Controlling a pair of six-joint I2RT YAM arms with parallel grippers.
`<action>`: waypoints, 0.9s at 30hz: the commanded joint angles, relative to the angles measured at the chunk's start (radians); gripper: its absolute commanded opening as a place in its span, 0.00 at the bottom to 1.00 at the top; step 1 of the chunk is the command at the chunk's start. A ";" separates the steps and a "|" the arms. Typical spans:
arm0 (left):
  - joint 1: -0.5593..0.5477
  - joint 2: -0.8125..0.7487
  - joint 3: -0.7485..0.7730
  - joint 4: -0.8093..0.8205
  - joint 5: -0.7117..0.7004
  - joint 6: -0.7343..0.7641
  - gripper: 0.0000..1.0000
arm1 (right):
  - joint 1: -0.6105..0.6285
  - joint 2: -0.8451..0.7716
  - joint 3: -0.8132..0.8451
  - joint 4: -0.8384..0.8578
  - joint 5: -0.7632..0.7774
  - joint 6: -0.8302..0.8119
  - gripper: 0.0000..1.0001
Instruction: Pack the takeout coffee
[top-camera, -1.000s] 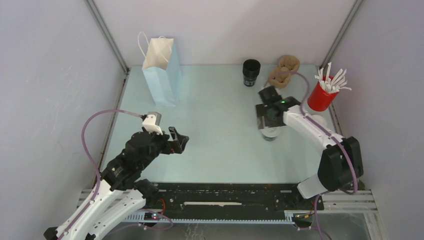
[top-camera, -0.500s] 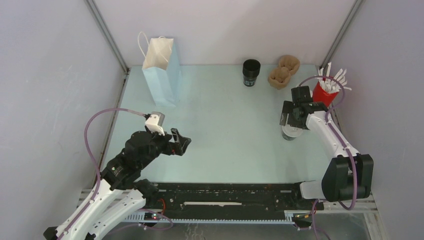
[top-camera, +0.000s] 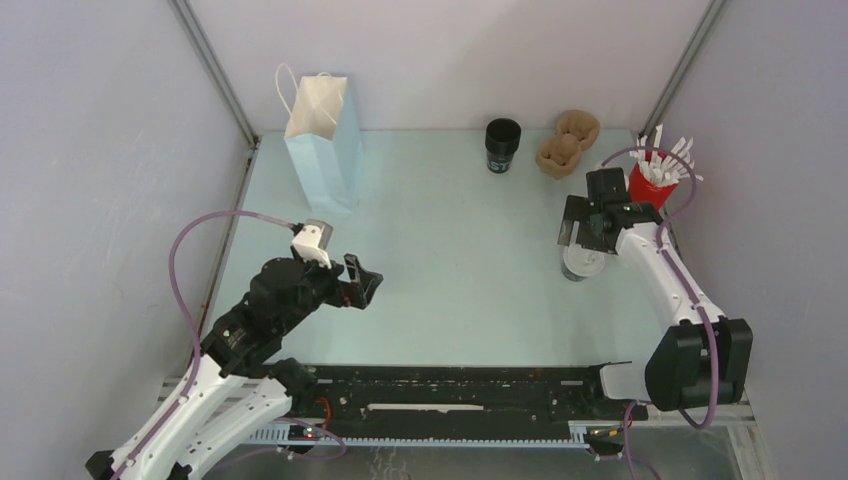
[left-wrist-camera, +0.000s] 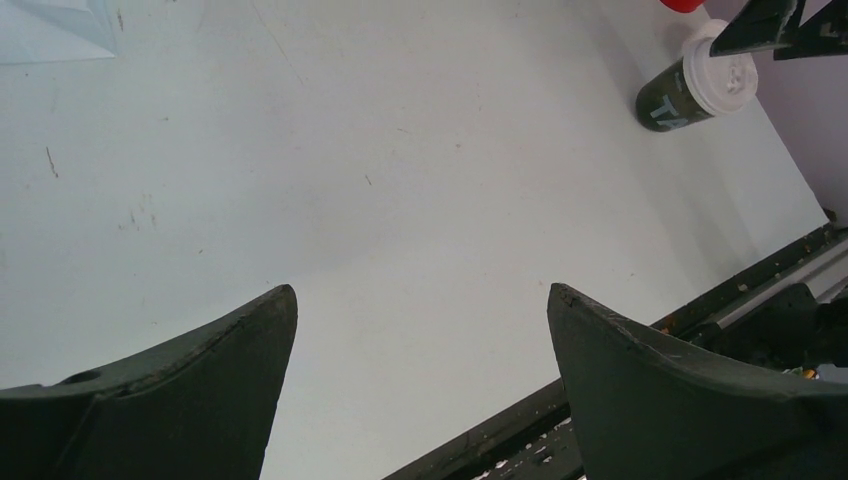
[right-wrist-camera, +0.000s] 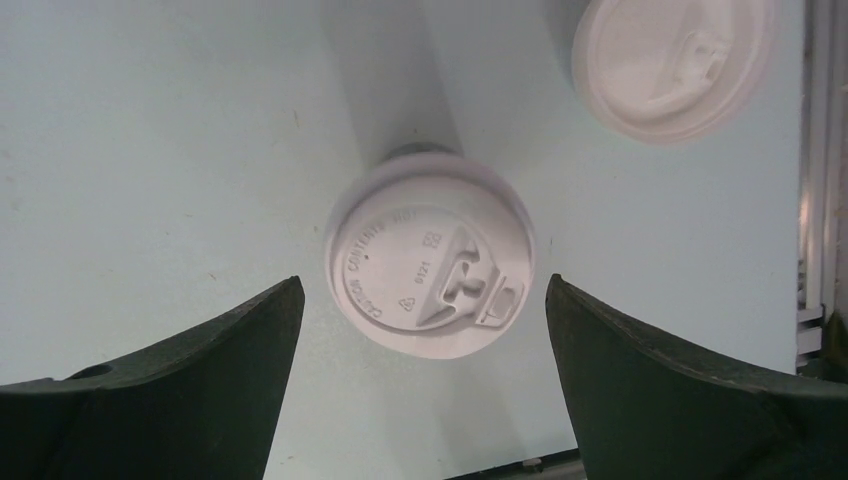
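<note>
The takeout coffee (top-camera: 580, 266), a black cup with a white domed lid (right-wrist-camera: 430, 265), stands upright on the table near its right edge. My right gripper (top-camera: 584, 240) hovers just above it, open, its fingertips (right-wrist-camera: 282, 300) wider apart than the lid and touching nothing. The cup also shows far off in the left wrist view (left-wrist-camera: 693, 90), with the right fingers above it. My left gripper (top-camera: 362, 285) is open and empty above the table's left half, far from the cup, as the left wrist view (left-wrist-camera: 422, 292) confirms.
A light blue paper bag (top-camera: 325, 140) stands open at the back left. A lidless black cup (top-camera: 503, 145) and brown cup carriers (top-camera: 565, 145) sit at the back. A red cup of white sticks (top-camera: 650, 180) is beside the right arm. A loose white lid (right-wrist-camera: 675, 60) lies near the coffee.
The right gripper carried the coffee rightward toward the table's right edge, then opened wider and let it go. The left arm has hardly moved.
</note>
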 joint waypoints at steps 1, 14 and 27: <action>0.006 0.028 0.077 0.038 0.009 0.046 1.00 | 0.026 -0.048 0.134 0.011 0.052 -0.027 1.00; 0.008 0.196 0.147 0.127 -0.015 0.102 1.00 | -0.002 0.469 0.677 0.222 -0.009 -0.233 0.92; 0.001 0.462 0.217 0.220 -0.076 0.169 1.00 | -0.138 0.981 1.181 0.125 -0.510 -0.529 0.61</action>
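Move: The two-well brown cup holder lies about 38 cm ahead of the right hand, 2 cm to its right and 10 cm below. The lidded coffee cup stands just under the right hand's open fingers, about 1 cm ahead. The stacked black cups are some 35 cm ahead and 15 cm left, the red straw bucket about 19 cm ahead and 16 cm right. From the left hand the holder is roughly 49 cm ahead, 48 cm right. Up and forward in a fast arc, the right hand leaves the lidded cup, passes left of the straw bucket and sinks again towards the holder's near well, about 30 cm farther out. It turns some 25 degrees counter-clockwise, tips up slightly and narrows its fingers to just over half open, touching nothing at the end. The left hand, open, drifts about 7 cm forward and some 4 cm right. ##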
